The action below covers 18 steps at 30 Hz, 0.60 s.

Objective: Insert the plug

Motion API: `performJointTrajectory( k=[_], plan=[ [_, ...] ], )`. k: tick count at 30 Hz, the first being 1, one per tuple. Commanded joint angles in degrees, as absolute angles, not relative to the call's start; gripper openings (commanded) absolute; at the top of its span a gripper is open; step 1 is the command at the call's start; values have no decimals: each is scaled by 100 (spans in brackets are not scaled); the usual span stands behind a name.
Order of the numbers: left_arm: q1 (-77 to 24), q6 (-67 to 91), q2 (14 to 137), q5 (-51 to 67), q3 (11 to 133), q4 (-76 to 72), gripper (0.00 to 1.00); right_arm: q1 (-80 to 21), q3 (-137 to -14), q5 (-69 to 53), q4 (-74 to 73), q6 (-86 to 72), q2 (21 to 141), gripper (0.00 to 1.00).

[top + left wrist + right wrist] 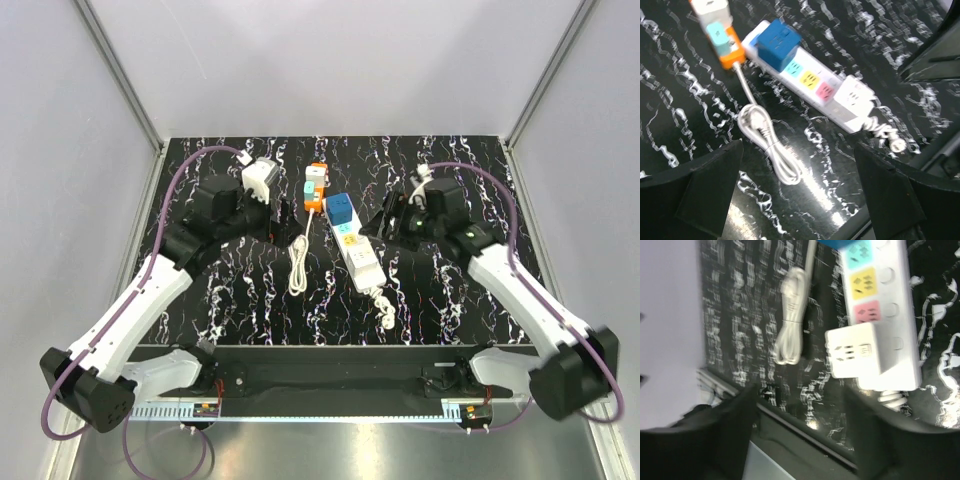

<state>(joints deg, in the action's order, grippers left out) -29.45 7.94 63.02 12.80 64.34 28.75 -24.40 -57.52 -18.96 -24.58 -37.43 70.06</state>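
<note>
The blue plug (pixel 341 210) (pixel 779 42) sits on the far end of the white power strip (pixel 358 255) (pixel 812 82) (pixel 900 315), with no gripper touching it. My right gripper (pixel 388 225) (pixel 800 405) hovers just right of the strip. It is open and holds nothing, and a white cube adapter (pixel 855 352) on the strip's near end lies just beyond its fingers. My left gripper (pixel 270 212) (pixel 799 155) stands open and empty to the left, over bare table near the coiled cable.
An orange-and-white plug (pixel 316 185) (pixel 722 35) lies left of the strip, its white cable coiled (pixel 298 268) (pixel 767 145) (pixel 790 335). A white camera housing (pixel 262 180) sits by the left wrist. The strip's own cord curls at its near end (pixel 383 305).
</note>
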Motion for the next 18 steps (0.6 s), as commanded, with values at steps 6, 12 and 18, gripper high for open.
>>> performJointTrajectory(
  k=[6,12,18],
  plan=[
    [-2953,1054,5529,2074,6899,2479,99,-2461,-6625,-1346,-3629,-3393,5432,100],
    [-2953,1336,4950,2303,6812,1935,99,-2461,-7005,-1336,-3973,-3050,4923,100],
    [-2953,1380,4369,2005,6627,1565,99,-2461,-7014,-1064,-3885,-3076,4588,100]
  ],
)
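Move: The white plug on the power strip lies about 3 cm ahead of the right gripper, 2 cm to its left and 13 cm below. The blue plug stands some 12 cm farther out than that plug and 5 cm to its left. From the left gripper, the blue plug is roughly 17 cm ahead, 11 cm right and 19 cm down; the white plug is 4 cm ahead, 16 cm right and just as low; the cable coil lies nearly underneath. Lift both grippers clear of the two plugs, touching nothing. Raise the right one about 14 cm while drawing it back and to its right, fingers opening the rest of the way. Bring the left one up some 13 cm and back about half that, still wide open. Tilt both sets of fingertips up by 20 to 25 degrees. ##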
